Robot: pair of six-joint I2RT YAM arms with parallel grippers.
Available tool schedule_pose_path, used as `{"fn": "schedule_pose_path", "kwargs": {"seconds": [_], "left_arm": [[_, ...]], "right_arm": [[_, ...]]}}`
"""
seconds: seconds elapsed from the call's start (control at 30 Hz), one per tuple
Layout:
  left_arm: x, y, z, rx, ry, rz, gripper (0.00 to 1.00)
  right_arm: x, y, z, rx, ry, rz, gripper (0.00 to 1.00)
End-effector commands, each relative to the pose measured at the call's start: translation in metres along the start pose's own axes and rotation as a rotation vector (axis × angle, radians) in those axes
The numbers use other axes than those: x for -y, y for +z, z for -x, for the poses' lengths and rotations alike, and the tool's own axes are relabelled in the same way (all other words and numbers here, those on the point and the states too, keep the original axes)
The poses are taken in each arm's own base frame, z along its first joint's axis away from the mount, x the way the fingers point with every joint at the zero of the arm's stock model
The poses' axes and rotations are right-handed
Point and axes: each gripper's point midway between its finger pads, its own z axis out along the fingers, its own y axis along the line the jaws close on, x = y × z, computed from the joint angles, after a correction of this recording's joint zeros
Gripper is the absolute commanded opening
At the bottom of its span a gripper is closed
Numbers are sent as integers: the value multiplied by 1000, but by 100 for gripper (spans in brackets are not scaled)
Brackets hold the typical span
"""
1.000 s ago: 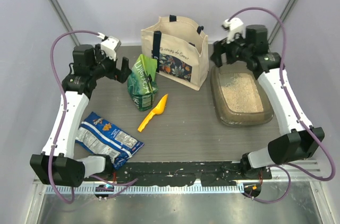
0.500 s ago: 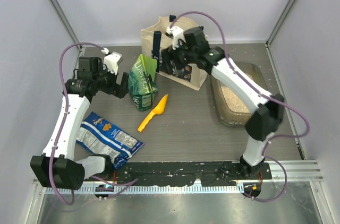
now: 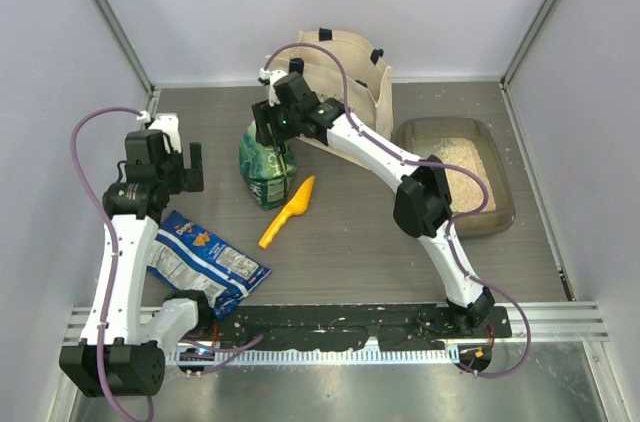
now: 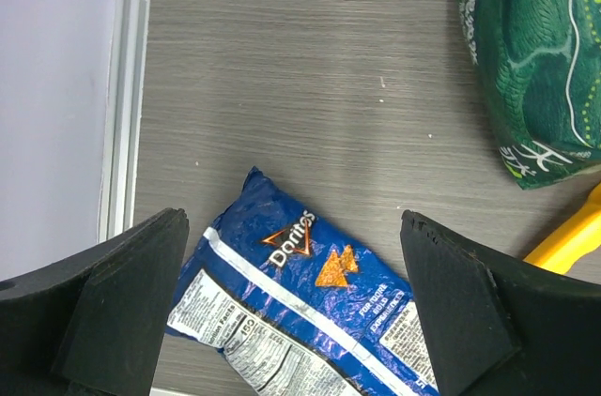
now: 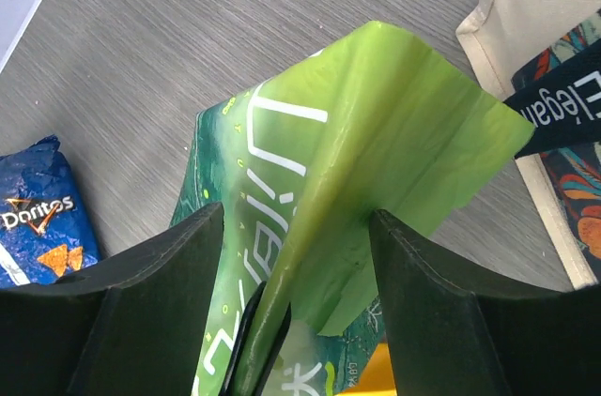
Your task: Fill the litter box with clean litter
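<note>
The litter box (image 3: 505,204) sits at the right of the table, with pale clean litter (image 3: 470,164) inside it. My right gripper (image 3: 270,128) has reached far left to the green-and-white pouch (image 3: 267,170). In the right wrist view my right gripper (image 5: 296,218) is open, and its fingers straddle the upright top flap of the pouch (image 5: 376,124). My left gripper (image 3: 186,166) is open at the left side. In the left wrist view my left gripper (image 4: 293,227) hangs above the blue snack bag (image 4: 310,293) and holds nothing.
A cream tote bag (image 3: 345,67) stands at the back, just behind the pouch. A yellow scoop (image 3: 288,212) lies in front of the pouch. The blue snack bag (image 3: 205,260) lies near the left front. The right arm's links pass over the litter box's left side.
The right arm swung from above the litter box to the pouch at the left, and its jaws narrowed around the pouch top. The left gripper drew back from the pouch toward the left edge.
</note>
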Motion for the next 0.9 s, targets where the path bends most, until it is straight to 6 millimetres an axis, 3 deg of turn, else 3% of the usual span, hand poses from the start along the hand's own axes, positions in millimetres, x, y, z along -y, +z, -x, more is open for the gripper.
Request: {"fn": "schedule_pose_path", "kwargs": {"seconds": [0.0, 0.13, 0.27, 0.33, 0.57, 0.73, 0.87], "left_arm": [[-11, -4, 2, 30, -88, 45, 100], [-8, -5, 1, 30, -105, 20, 100], [-4, -4, 0, 26, -114, -5, 100], [-3, -3, -2, 24, -120, -12, 100], [23, 6, -8, -14, -141, -144, 100], [41, 6, -4, -19, -169, -242, 100], [46, 8, -6, -37, -178, -265, 100]], "right_arm": [[-9, -4, 23, 73, 9, -10, 68], [-11, 10, 28, 99, -32, 8, 66], [-27, 22, 19, 75, -169, 124, 27], [-29, 20, 17, 70, -249, 155, 23], [-49, -23, 29, 94, -508, 401, 16], [-40, -57, 30, 78, -614, 483, 13], [-26, -69, 31, 69, -670, 492, 12]]}}
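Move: The green litter bag stands right under the right hand, its upper fold already between the open fingers; its middle is about 4 cm back and 8 cm below them. The beige tote lies some 14 cm to the right and 5 cm ahead, and the yellow scoop about 13 cm back and 4 cm right, down on the table. From the left hand, the litter bag's middle is roughly 17 cm right, 8 cm ahead and 12 cm lower. The right fingers close on the litter bag's upper fold and pinch it, the hand easing about 2.5 cm left as they shut and then coming back right, nearly level. While keeping hold, its wrist swings some 35 degrees counter-clockwise and tips its fingers up a little. The left hand, open, drifts about 3.5 cm right and 2 cm down towards the litter bag, its left side rolling down. ##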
